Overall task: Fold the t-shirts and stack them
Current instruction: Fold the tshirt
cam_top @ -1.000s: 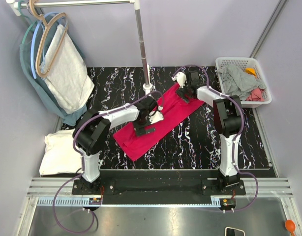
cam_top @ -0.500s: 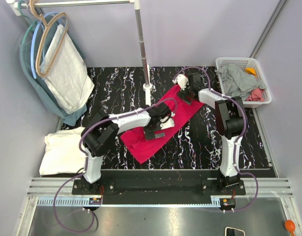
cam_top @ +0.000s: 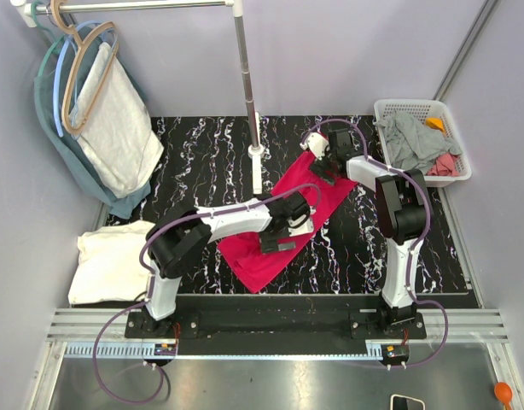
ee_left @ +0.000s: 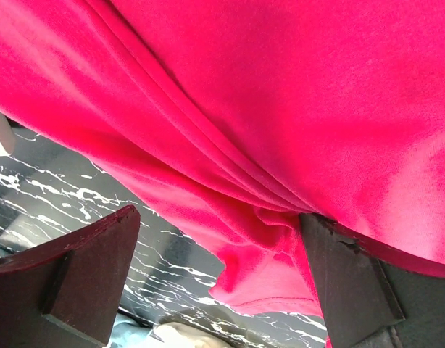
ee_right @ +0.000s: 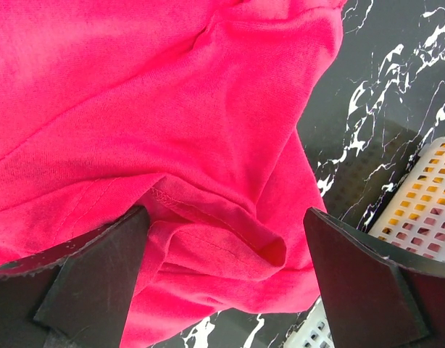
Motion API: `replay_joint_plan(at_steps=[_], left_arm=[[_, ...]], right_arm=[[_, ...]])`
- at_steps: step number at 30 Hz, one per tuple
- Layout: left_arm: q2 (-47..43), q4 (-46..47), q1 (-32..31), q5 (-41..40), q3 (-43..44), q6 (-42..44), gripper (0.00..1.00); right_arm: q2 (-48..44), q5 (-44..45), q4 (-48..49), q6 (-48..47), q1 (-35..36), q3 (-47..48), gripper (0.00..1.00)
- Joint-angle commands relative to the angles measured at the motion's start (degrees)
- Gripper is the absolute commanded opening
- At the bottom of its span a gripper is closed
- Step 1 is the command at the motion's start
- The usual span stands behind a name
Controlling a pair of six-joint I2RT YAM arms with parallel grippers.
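A crimson red t-shirt (cam_top: pixel 283 224) lies as a long folded strip slanting across the black marbled table (cam_top: pixel 202 162). My left gripper (cam_top: pixel 281 240) is open, its right fingertip pressed into the strip's near part; in the left wrist view a rumpled corner of the red t-shirt (ee_left: pixel 273 268) sits between the wide-apart fingers (ee_left: pixel 85 275). My right gripper (cam_top: pixel 323 171) stands open over the strip's far end, where the right wrist view shows a bunched hem fold of the red t-shirt (ee_right: pixel 230 239) between its fingers (ee_right: pixel 92 283). A cream-white t-shirt (cam_top: pixel 108 260) lies folded off the table's left edge. Grey and pink t-shirts (cam_top: pixel 420 145) fill the basket.
A white plastic basket (cam_top: pixel 454 128) stands at the far right, its mesh rim (ee_right: pixel 425 217) close to my right gripper. A metal rack pole (cam_top: pixel 249 94) rises from the table's back middle. A pale speckled cloth (cam_top: pixel 117 128) and teal garment (cam_top: pixel 83 175) hang on hangers at the left.
My left arm has dragged the red shirt's near end rightward and toward the front. The right gripper has stayed at the far end. Both have stayed open.
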Motion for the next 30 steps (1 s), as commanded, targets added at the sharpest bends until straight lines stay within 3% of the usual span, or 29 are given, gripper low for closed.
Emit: replay_joint_plan(at_steps=[1, 17, 30], left_arm=[[0.31, 0.00, -1.77, 1.04, -1.76, -3.36, 0.99], [1.53, -2.55, -2.92, 3.23, 0.60, -7.49, 0.99], [7.95, -4.92, -3.00, -1.17, 11.59, -12.50, 0.99]], right_arm=[[3.69, 1.65, -5.09, -1.12, -0.48, 2.07, 1.00], [11.43, -1.51, -4.47, 2.57, -0.57, 14.29, 1.00], [11.08, -9.60, -4.74, 3.19, -0.40, 15.43, 1.00]])
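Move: The red t-shirt, a folded strip lying aslant, has its middle about 6 cm ahead and 4 cm right of the left hand, and some 16 cm back and 9 cm left of the right hand, 2 cm below both. The rack foot stands roughly 18 cm ahead and 4 cm left of the left hand. From the right hand, the basket's middle lies about 5 cm ahead and 23 cm to the right. The t-shirt stays under the nearer finger of each wide-open gripper, both still pressed into the cloth, and is dragged level over the table. The right hand takes its far part about 5 cm forward, then bends left by half as much; the left hand eases back a centimetre, then slides some 2 cm right, turning slightly counter-clockwise. ##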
